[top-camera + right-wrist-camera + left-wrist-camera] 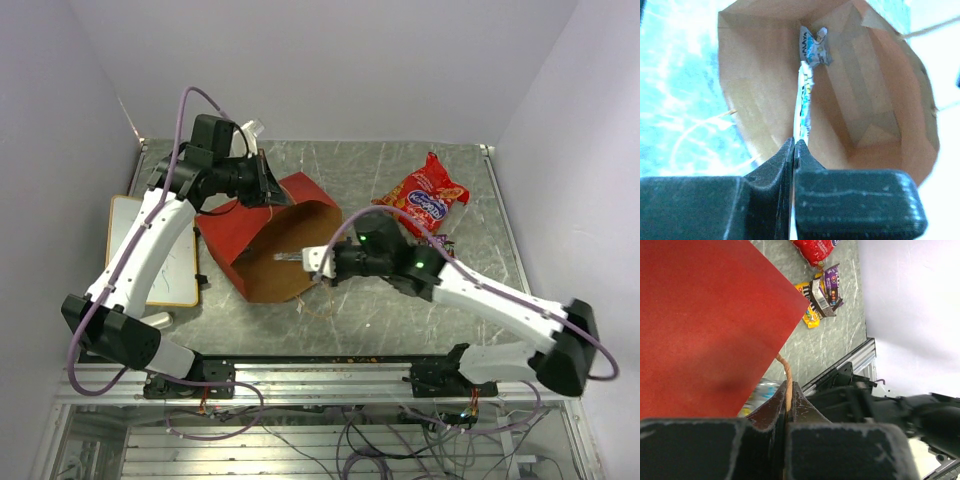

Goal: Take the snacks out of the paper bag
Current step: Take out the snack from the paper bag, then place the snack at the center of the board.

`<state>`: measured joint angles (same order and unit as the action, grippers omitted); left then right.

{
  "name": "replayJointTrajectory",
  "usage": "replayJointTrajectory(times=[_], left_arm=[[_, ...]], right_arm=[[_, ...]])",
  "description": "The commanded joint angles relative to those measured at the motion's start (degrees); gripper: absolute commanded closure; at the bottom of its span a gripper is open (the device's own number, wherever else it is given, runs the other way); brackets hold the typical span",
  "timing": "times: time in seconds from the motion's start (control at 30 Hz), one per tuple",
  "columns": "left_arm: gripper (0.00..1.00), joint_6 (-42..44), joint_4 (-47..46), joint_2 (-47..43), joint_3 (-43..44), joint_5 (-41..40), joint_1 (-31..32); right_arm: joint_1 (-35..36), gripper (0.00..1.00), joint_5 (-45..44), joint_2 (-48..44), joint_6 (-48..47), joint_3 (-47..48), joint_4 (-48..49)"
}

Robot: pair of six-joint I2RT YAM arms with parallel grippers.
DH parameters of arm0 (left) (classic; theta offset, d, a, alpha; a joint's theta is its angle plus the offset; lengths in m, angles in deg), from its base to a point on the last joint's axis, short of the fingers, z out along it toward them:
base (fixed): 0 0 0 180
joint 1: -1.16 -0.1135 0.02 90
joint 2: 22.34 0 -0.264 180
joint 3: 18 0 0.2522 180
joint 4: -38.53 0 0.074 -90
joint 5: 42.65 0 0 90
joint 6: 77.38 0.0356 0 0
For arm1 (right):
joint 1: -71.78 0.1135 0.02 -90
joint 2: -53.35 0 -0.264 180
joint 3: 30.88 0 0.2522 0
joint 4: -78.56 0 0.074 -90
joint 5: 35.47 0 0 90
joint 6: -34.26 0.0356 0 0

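Note:
The red paper bag (pixel 240 232) lies on its side with its brown mouth facing my right arm. My left gripper (pixel 268 186) is shut on the bag's twisted handle (pixel 788 374), above the red wall (pixel 705 315). At the bag's mouth, my right gripper (pixel 298 258) is shut on the edge of a light-blue and white packet (pixel 808 75) that reaches back into the brown inside (pixel 880 95). The red chip bag (pixel 426 196) lies on the table to the right. Beside it sit small yellow, purple and dark candy packets (pixel 821 296).
A white board (pixel 176 262) lies at the table's left edge under my left arm. A metal rail (pixel 330 366) runs along the near edge. Something shiny and blurred (pixel 758 392) shows below the bag's red wall in the left wrist view.

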<state>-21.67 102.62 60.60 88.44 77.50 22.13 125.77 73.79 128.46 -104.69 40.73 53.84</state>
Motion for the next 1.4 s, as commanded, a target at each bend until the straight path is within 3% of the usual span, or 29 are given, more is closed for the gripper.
replayJointTrajectory(times=[0.0,0.13,0.3,0.47,0.7,0.9,1.37], left_arm=[[0.93,0.71,-2.01,0.37,-1.45,-0.16,-0.59],[0.93,0.75,-1.97,0.57,-2.14,-1.21,-0.6],[0.93,0.69,-1.77,0.73,-2.04,-1.54,-0.67],[0.93,1.14,-0.62,0.18,-1.81,-2.79,-0.67],[0.93,1.32,-0.32,-0.49,-1.28,-2.94,-0.67],[0.93,1.72,0.43,-0.49,-0.44,-3.84,-0.67],[0.93,0.66,-0.49,0.83,0.98,-4.37,-0.67]], right_arm=[[-0.04,1.0,-3.21,-9.13,11.65,4.82,-18.5],[-0.11,1.0,-8.66,-15.05,10.89,9.63,-29.3],[-0.71,1.0,-20.14,-19.91,4.37,8.69,-35.48],[-10.25,1.0,-16.15,-19.98,-2.77,6.54,-39.12],[-18.65,1.0,-9.13,-15.38,-10.03,-0.07,-36.68],[-21.52,1.0,-9.99,-10.73,-13.77,-7.44,-26.48],[-27.77,1.0,-5.74,0.7,-21.13,-9.27,-15.92]])
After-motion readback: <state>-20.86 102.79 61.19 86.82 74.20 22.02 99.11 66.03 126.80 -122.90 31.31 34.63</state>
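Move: The yellow candy pack, where my right hand is taking the white-and-blue snack, lies about 28 cm to its right, some 11 cm forward and 20 cm below. The purple pack is roughly 35 cm right and 20 cm forward, the big red snack bag 33 cm right and 33 cm forward. The paper bag's middle is about 18 cm forward, 6 cm left and 13 cm lower. From my left hand, the yellow pack lies some 31 cm right, 3 cm forward and 30 cm below. Still pinching the white-and-blue snack, I swing my right hand about 20 cm right, away from the paper bag. It arcs up some 8 cm first, then sinks roughly 20 cm towards the yellow pack, reaching forward late, while the wrist turns clockwise and tips the fingers some 30 degrees further down. My left hand keeps its hold on the bag's cord handle and settles about 2 cm. ##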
